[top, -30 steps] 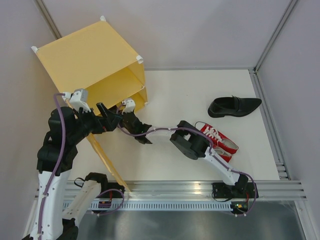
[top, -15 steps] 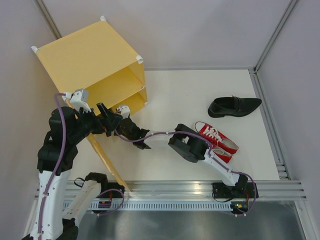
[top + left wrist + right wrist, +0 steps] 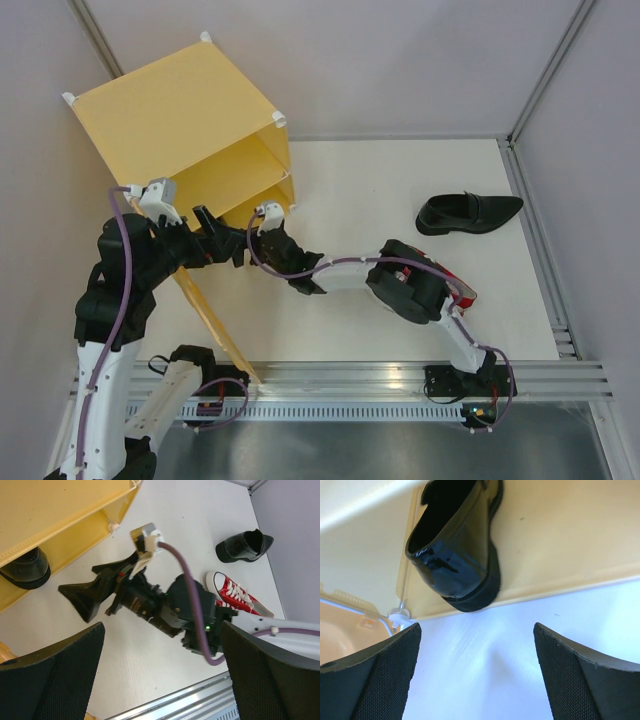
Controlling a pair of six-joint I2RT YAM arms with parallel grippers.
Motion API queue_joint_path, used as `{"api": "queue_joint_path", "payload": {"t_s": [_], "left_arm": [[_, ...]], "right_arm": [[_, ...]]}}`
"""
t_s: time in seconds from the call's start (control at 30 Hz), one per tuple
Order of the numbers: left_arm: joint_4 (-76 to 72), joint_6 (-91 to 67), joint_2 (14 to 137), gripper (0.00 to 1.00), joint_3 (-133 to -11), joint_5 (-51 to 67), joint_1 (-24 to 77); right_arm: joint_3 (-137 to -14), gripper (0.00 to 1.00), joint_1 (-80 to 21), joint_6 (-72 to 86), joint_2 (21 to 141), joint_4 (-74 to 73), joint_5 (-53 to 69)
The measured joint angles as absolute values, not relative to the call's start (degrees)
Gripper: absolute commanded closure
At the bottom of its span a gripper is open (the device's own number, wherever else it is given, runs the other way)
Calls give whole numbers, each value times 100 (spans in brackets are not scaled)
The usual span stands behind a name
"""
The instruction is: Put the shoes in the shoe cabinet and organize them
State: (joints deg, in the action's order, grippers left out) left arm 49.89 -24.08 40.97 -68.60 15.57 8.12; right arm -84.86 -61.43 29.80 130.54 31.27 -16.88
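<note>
One glossy black loafer (image 3: 455, 545) lies in the lower compartment of the yellow shoe cabinet (image 3: 170, 110), heel at its front edge; the left wrist view shows that loafer (image 3: 25, 570) too. My right gripper (image 3: 476, 630) stands open just in front of it, empty, and shows from above as well (image 3: 258, 235). The second loafer (image 3: 468, 213) lies on the table at the right. The red sneakers (image 3: 240, 597) lie side by side, mostly hidden under my right arm in the top view. My left gripper (image 3: 162, 627) is open and empty beside the cabinet's door (image 3: 215, 320).
The door panel hangs open toward the near rail (image 3: 400, 375), left of my right arm. Grey walls close in the white table (image 3: 380, 180) at the back and right. My two grippers are close together at the cabinet's mouth.
My right gripper's jaws have spread wider. Its wrist shifted slightly right, away from the cabinet, and its elbow swung right over the red sneakers. The left arm has not moved.
</note>
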Motion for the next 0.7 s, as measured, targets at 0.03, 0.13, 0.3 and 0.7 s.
{"api": "queue_joint_path", "payload": {"t_s": [0.03,0.13,0.3,0.7], "left_arm": [[4989,-2408,4097,0,-6860,1546,812],[4991,-2408,4093,0,-6860,1507,812],[5000,-2408,4080,0,-6860,1481,812],[5041,-2408,4080,0,-6914,1361,812]], "right_arm": [[-8305,3,-6121,2976,12831,3111,-1732],[-7819,2,-6053,2995,12193,2950,-1955],[-7039,2,-5916,3153,11146,2418,-2314],[-6219,2,-4027,3371,9050,-1,-2823]]}}
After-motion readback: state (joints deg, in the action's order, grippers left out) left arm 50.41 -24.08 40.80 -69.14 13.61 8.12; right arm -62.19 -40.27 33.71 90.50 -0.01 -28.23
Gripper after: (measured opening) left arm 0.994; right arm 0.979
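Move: The last black shoe on the table lies about 52 cm to the right of the right hand, some 6 cm ahead and 6 cm lower. The pair of red sneakers is roughly 42 cm to that hand's right and 10 cm back. The shoe already in the cabinet sits about 14 cm to its left and 6 cm ahead, slightly lower. From the left hand, the last black shoe is about 55 cm right, 18 cm ahead and 30 cm below. Empty and already clear of the shoe in the cabinet, the right hand swings away from the cabinet mouth towards the last black shoe on the table, gathering speed over about 29 cm to the right. It rises early, levels off, then climbs again while bearing forward, and turns clockwise some 30 degrees with fingers staying wide open, touching nothing. ##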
